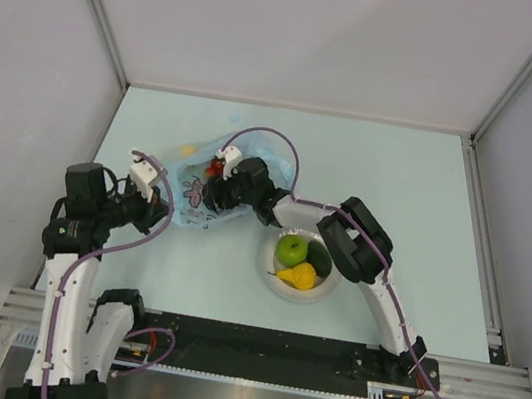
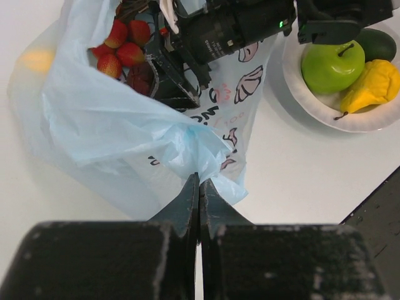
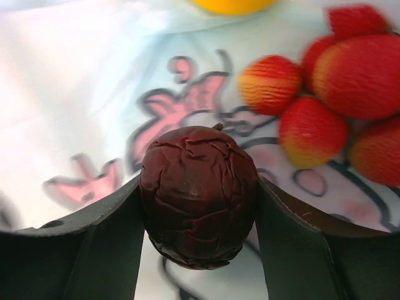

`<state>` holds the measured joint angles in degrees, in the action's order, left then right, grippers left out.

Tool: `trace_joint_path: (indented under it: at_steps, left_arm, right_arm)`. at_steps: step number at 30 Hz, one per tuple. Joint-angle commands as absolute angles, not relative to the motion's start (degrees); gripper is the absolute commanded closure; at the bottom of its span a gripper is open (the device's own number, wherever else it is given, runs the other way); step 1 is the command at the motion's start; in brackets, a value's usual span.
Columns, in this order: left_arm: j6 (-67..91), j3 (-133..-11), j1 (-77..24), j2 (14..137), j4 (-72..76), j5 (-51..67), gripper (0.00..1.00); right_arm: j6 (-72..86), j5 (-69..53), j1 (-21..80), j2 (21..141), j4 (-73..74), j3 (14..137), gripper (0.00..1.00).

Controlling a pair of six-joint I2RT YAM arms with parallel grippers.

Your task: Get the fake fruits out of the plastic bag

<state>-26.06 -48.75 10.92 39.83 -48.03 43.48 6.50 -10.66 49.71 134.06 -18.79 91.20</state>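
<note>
The light-blue plastic bag (image 1: 194, 217) lies on the table, left of centre. My left gripper (image 2: 200, 180) is shut, pinching a bunched fold of the bag (image 2: 125, 125) at its near edge. My right gripper (image 3: 199, 197) reaches into the bag's mouth, and its jaws press both sides of a wrinkled dark maroon round fruit (image 3: 199, 187). A cluster of strawberries lies just beyond it, on the bag's printed inside. A yellow fruit (image 3: 231, 5) rests at the far end and shows through the plastic (image 2: 36, 59).
A round white plate (image 1: 268, 271) stands right of the bag, beside the right arm. It holds a green apple (image 1: 290, 251), a dark green avocado (image 1: 320, 260) and a yellow fruit (image 1: 298, 277). White walls close in the table on three sides.
</note>
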Motion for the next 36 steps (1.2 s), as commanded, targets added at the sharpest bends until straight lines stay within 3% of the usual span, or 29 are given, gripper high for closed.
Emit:
trace_joint_path:
  at_steps: [1,3,8,13,20,29,36]
  left_arm:
    - [-26.9,-51.2,11.4,41.6,-44.4,44.1,1.00]
    - [-25.4,-53.6,11.3,43.6,-43.4,44.1,1.00]
    - [-24.0,-59.2,11.4,46.8,-45.3,45.1,1.00]
    - [-20.0,-51.5,11.6,46.0,-35.8,46.7,0.99]
    - [-19.5,-48.3,16.2,44.6,-33.4,46.2,0.99]
    - [-21.7,-51.9,16.1,44.9,-36.5,46.6,0.99]
    - [-22.8,-55.9,15.2,46.0,-38.8,46.2,0.97]
  right_arm:
    - [4.4,-24.0,49.0,122.8,-17.4,96.1,0.56]
    - [1.6,-30.1,48.6,118.1,-15.7,98.0,0.61]
    - [-9.8,-38.8,47.5,107.9,-5.8,98.4,0.62]
    - [-16.2,-38.5,45.3,98.1,-8.8,88.2,0.62]
    - [-20.5,-32.8,46.1,96.4,-14.7,87.4,0.61]
    - [-27.8,-30.3,45.0,88.4,5.2,88.4,0.63]
    - [-33.0,-30.3,35.4,73.7,18.2,72.4,0.65]
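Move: The right hand is inside the bag, already gripping the dark red fruit. The bowl it is bound for lies about 25 cm to its right, some 15 cm back and 2 cm lower. The green apple in the bowl is 23 cm right and 12 cm back of the hand. Still in the bag, the strawberries sit roughly 7 cm ahead and 2 cm left. From the left hand, the bowl is about 32 cm right, 2 cm ahead and 20 cm below. Keeping the dark red fruit pinched, the right hand whips it steeply up out of the bag by some 35 cm, drifting back and right and rolling the wrist nearly 40 degrees, then sinks several centimetres and swings right on the bowl's side, still high up. The left fingers keep hold of the bag's edge, easing it about 4 cm forward and ending slightly higher. ##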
